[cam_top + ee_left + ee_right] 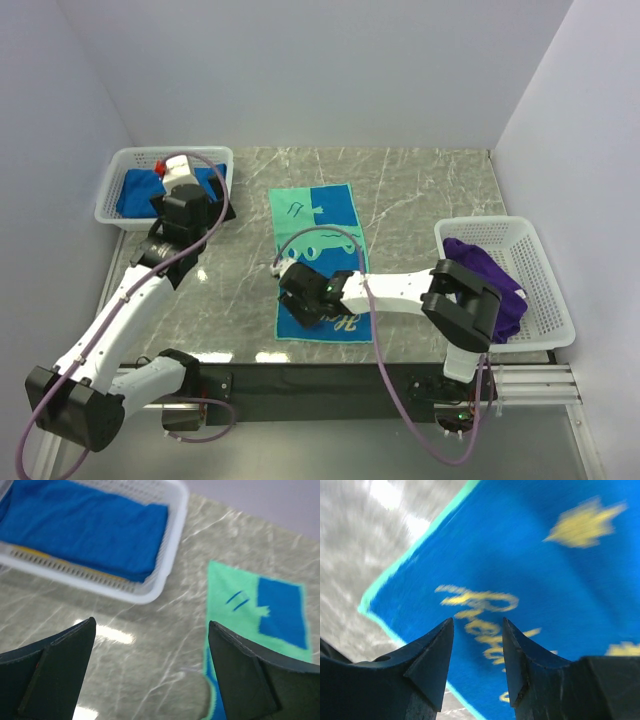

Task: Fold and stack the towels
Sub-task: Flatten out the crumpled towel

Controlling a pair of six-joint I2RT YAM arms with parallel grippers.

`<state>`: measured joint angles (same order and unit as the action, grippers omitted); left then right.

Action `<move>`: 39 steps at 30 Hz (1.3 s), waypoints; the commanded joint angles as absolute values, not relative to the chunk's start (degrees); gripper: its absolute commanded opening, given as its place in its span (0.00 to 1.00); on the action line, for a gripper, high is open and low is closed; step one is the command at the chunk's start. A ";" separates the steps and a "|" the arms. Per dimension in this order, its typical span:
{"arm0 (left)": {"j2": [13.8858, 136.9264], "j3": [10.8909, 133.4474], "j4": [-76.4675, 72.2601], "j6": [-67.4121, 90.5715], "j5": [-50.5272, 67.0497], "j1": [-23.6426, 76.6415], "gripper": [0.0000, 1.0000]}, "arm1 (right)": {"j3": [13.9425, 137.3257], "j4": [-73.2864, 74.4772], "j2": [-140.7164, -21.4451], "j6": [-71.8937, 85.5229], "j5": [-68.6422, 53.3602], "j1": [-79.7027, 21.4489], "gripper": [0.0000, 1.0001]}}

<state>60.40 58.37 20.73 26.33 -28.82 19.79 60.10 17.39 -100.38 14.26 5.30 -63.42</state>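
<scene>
A teal-and-blue patterned towel [315,215] [235,617] [545,570] lies spread flat in the middle of the table. My right gripper [298,305] [477,622] hovers just over its near blue part with yellow lettering, jaws part open and nothing between them. A folded royal blue towel [135,190] [85,530] lies in the left basket [110,210] [170,555], with a yellow edge showing under it. My left gripper [190,208] [151,625] is wide open and empty over bare table, between that basket and the patterned towel. A crumpled purple towel [490,275] lies in the left part of the right basket [545,290].
Both white mesh baskets stand at the table's sides, left one at the back, right one nearer. Grey marble tabletop [420,200] lies between them. White walls close in the back and both sides.
</scene>
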 commanded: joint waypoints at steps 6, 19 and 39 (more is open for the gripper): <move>57.74 55.28 18.72 23.90 -33.31 19.69 0.99 | 63.46 23.81 -103.71 12.66 3.43 -70.04 0.51; 57.57 54.93 18.90 24.08 -30.94 19.16 0.99 | 61.87 27.07 -94.32 14.50 4.29 -73.39 0.51; 64.32 56.77 18.98 25.22 -18.30 19.25 1.00 | 39.90 21.36 -73.92 24.27 8.26 -51.43 0.49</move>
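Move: The right hand is low over the near left part of the crumpled towel, whose middle lies about 15 cm ahead, 3 cm to the right and 2 cm below. The gold lettering sits level with the hand, some 4 cm to its right; the towel's near right corner is about 5 cm back and 14 cm right, its near left corner 5 cm back and 6 cm left. From the left hand the towel's middle is roughly 26 cm right, 2 cm back and 26 cm below. Fingertips low on the towel's near left part, the right hand drags back about 7 cm towards the near edge, sinking slightly, then lifts some 6 cm, swings about 14 cm right while turning roughly 30 degrees clockwise, and comes down onto the near right part; its fingers stay half open. The left hand, wide open and touching nothing, sinks about 5 cm. ##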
